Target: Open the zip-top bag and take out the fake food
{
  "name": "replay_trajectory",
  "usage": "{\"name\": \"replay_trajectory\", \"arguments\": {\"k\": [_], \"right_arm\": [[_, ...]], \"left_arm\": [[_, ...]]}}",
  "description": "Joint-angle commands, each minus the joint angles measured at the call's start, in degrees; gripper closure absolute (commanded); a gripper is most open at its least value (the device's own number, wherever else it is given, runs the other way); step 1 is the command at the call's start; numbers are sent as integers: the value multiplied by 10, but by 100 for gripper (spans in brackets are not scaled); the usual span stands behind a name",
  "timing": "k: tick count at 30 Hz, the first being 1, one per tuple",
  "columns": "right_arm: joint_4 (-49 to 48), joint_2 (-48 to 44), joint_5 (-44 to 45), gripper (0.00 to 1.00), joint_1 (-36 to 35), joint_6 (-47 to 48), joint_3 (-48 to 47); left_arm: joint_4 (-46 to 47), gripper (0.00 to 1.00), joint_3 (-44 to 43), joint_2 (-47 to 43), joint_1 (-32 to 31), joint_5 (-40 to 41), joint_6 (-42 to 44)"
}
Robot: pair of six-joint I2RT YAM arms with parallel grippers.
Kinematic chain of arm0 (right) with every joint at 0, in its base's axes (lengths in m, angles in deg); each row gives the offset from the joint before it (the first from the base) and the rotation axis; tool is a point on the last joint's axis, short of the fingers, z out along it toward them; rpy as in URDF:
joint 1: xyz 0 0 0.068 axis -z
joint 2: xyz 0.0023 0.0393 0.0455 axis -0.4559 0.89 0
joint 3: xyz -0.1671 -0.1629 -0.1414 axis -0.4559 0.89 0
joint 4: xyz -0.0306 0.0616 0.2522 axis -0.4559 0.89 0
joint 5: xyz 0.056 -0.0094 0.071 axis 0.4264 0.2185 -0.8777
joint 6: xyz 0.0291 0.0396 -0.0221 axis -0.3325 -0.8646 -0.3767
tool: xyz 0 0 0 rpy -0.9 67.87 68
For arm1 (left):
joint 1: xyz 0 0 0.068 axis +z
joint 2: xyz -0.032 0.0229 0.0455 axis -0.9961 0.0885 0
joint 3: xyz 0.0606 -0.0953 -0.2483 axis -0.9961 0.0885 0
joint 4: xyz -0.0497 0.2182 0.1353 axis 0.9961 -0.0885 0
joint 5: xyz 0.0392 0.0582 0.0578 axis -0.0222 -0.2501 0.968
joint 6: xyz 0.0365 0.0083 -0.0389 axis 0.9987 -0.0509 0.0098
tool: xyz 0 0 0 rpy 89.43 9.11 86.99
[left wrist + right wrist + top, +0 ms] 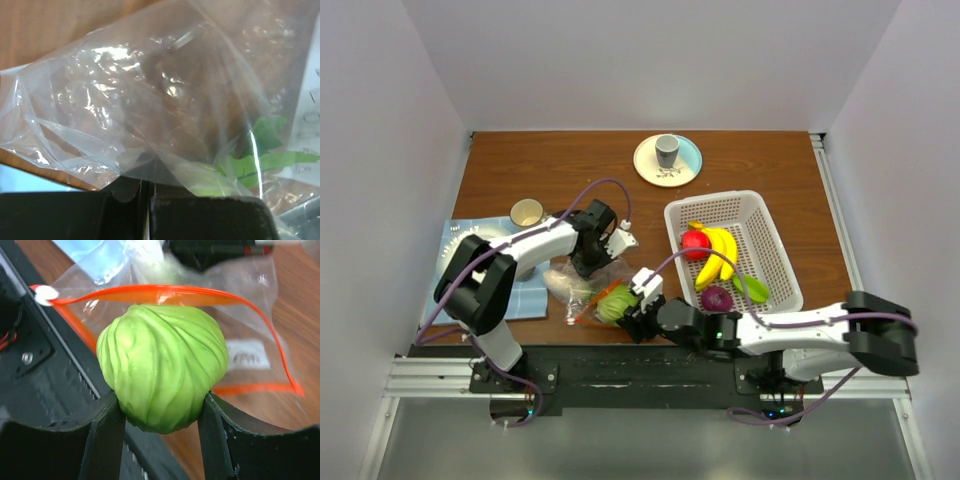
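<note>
The clear zip-top bag (582,285) lies crumpled on the table between the arms, its orange-red zip strip (165,290) standing open toward my right gripper. My left gripper (149,181) is shut on a fold of the bag's plastic (150,100); it sits at the bag's far side (586,252). A flat green leafy piece (265,147) shows through the plastic. My right gripper (160,412) is shut on a round green ribbed fake food (162,365), held just outside the bag's mouth (616,304). Banana bunch (720,255), red fruit (695,242), purple piece (716,298) and green piece (753,288) lie in the basket.
A white basket (772,235) stands right of the bag. A plate (690,160) with a grey cup (666,150) sits at the back. A small cream cup (527,212) and a blue cloth (460,245) lie at the left, under the left arm.
</note>
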Motion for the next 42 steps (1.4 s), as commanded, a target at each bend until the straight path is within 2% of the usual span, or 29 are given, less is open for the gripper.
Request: {"name": "replay_trajectory", "arguments": {"k": [1, 5, 6, 9, 11, 13, 15, 16, 17, 20, 22, 23, 26, 27, 30, 31, 32, 33, 34, 35, 36, 37, 42], "right_arm": [[146, -101, 22, 53, -4, -36, 17], [304, -238, 123, 53, -4, -81, 16], [326, -260, 179, 53, -4, -93, 12], [386, -320, 270, 52, -4, -111, -3], [420, -323, 381, 52, -4, -132, -20], [465, -291, 493, 53, -1, -175, -48], [562, -251, 539, 55, 12, -265, -72], [604, -203, 556, 53, 22, -309, -102], [712, -170, 565, 50, 33, -424, -119], [880, -45, 558, 27, 72, -599, -179], [947, 43, 557, 2, 72, -672, -222], [996, 66, 556, 1, 71, -714, -238], [1020, 123, 591, 1, 2, -719, -278], [1021, 130, 608, 1, -32, -715, -295], [1007, 134, 615, 1, -55, -683, -312], [954, 126, 613, 1, -59, -652, -311], [907, 100, 605, 1, -60, -550, -308], [834, 75, 572, 1, -62, -465, -283], [613, 46, 528, 1, -62, -357, -255], [489, 13, 473, 1, -62, -131, -216], [387, -59, 413, 1, -61, -60, -137], [273, -81, 312, 1, -59, -17, -111], [244, -41, 220, 1, -47, 29, -115]], "left_arm": [[-2, 100, -31, 3, 13, 14, 6], [1, 100, -30, 1, 15, 19, 8], [1, 100, -30, 0, 16, 19, 7], [-3, 100, -32, -3, 16, 19, 5], [-14, 100, -44, -6, 16, 20, 1], [-28, 100, -59, -10, 16, 19, -3], [-51, 100, -86, -20, 15, 18, -8], [-58, 100, -96, -23, 14, 17, -10], [-76, 100, -117, -31, 13, 18, -12], [-100, 100, -151, -45, 10, 18, -14], [-105, 100, -157, -52, 10, 18, -16], [-106, 100, -155, -58, 10, 16, -16], [-94, 100, -126, -60, 10, 19, -14], [-89, 100, -117, -60, 11, 20, -13], [-69, 100, -81, -57, 10, 19, -13], [-65, 100, -67, -57, 10, 20, -10], [-56, 100, -61, -56, 10, 19, -9], [-53, 100, -57, -56, 10, 32, -8], [-50, 100, -48, -56, 10, 35, -4], [-43, 100, -45, -56, 10, 39, 1], [-39, 100, -41, -56, 11, 47, 3], [-35, 100, -34, -56, 10, 52, 9], [16, 100, -12, -41, 11, 87, 35]]}}
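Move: The right hand already holds the green lettuce, just outside the bag's orange mouth, and takes it to the near half of the white basket, about 25 cm to its right, 7 ahead and 8 lower. There the purple onion lies some 19 cm right and 6 ahead, the green pepper about 27 right and 8 ahead, the bananas roughly 21 right and 16 ahead. From the left hand, shut on the bag, that basket spot is about 32 cm right and 4 back. The right hand swings the lettuce quickly away from the bag, some 22 cm to the right and 8 cm forward, arching up and over the basket's left rim while turning about 60 degrees clockwise, then opens wide to let it go in the near half and heads back left about 10 cm and a little back, unwinding roughly half the turn, its fingers empty and open. Meanwhile the left hand keeps its pinch on the bag's film, nudges forward, lifts it up and forward to about 8 cm high, then sinks partway and draws back, ending some 4 cm above where it began. ##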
